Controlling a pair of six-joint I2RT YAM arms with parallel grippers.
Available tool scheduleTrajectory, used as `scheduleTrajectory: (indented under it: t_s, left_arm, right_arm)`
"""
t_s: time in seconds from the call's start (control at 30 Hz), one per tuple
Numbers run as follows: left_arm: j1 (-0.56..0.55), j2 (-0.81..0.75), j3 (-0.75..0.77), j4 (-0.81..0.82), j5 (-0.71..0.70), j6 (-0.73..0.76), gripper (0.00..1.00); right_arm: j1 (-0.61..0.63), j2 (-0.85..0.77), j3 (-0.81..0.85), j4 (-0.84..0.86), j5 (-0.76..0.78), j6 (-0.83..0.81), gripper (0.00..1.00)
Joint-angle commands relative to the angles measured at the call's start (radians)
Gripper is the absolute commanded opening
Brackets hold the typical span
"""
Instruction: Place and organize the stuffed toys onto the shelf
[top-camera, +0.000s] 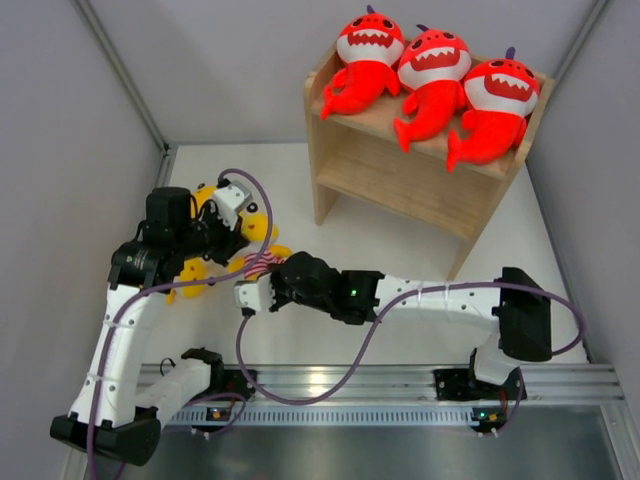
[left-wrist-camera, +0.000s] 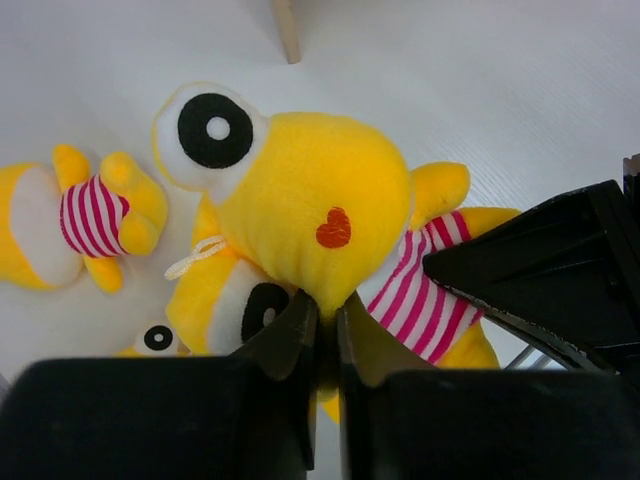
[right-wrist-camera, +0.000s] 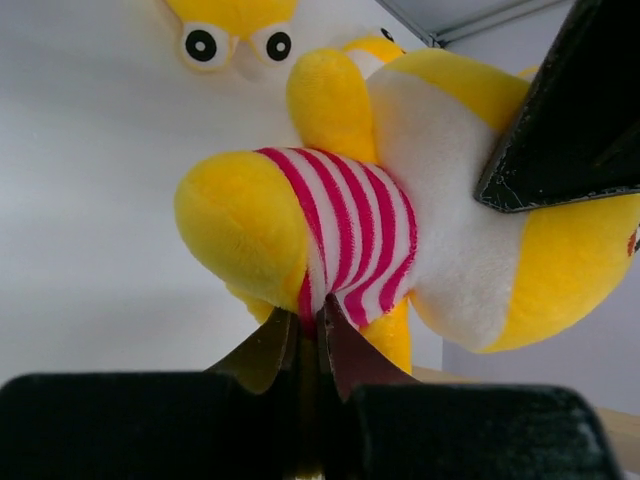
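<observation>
Three red-orange sharks (top-camera: 365, 60) (top-camera: 432, 75) (top-camera: 495, 105) sit in a row on the top tier of the wooden shelf (top-camera: 400, 185). Three yellow toys in striped shirts are at the left of the table. My left gripper (top-camera: 228, 238) (left-wrist-camera: 328, 312) is shut on the head of one yellow toy (left-wrist-camera: 310, 200). My right gripper (top-camera: 262, 270) (right-wrist-camera: 310, 318) is shut on the striped shirt (right-wrist-camera: 350, 240) of what looks like the same toy. A second yellow toy (left-wrist-camera: 80, 215) lies to its left. A third yellow toy (left-wrist-camera: 160, 338) is mostly hidden beneath.
The shelf's lower tier holds nothing. A shelf leg (left-wrist-camera: 287, 30) shows at the top of the left wrist view. Grey walls close in left, back and right. The two grippers are close together; the right one (left-wrist-camera: 560, 270) shows in the left wrist view.
</observation>
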Motion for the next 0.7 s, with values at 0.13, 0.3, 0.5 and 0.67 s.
scheduleTrajectory:
  t_s: [0.13,0.3,0.5,0.67]
  left_arm:
    - [-0.001,0.016,0.06,0.004,-0.065,-0.027,0.73]
    - [-0.001,0.014,0.114,0.004,-0.203,-0.058,0.98]
    - [-0.001,-0.004,0.141,0.004,-0.466,-0.047,0.98]
    - [-0.001,-0.013,0.112,0.006,-0.524,-0.03,0.98]
  right_arm:
    - [0.011,-0.098,-0.014,-0.03,0.089,0.141,0.0]
    - [-0.015,-0.197,-0.052,-0.092,0.148,0.219,0.0]
    - [-0.042,-0.27,0.004,-0.238,0.285,0.288,0.0]
    - [-0.114,-0.226,0.167,-0.439,0.417,0.426,0.0]
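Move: Both grippers hold the same yellow toy, its middle some 3 cm ahead of and 2 cm above the right fingers, which pinch the striped body; from the left fingers, on the head, it lies about 2 cm back, 2 cm right and 3 cm below. From the right hand, the empty lower shelf board is about 19 cm ahead, 31 cm right, roughly level; two yellow toys lie some 13 cm below, one 22 ahead and 12 left, one 7 ahead and 19 left. The left hand opens wide to let go of the toy's head, then backs clear mainly to its left, about 7 cm, rising and edging forward as it turns counter-clockwise. Keeping its pinch on the striped body, the right hand dips slightly and draws the toy some 11 cm right, then climbs about 6 cm and edges forward towards the shelf, turning some 25 degrees clockwise. ##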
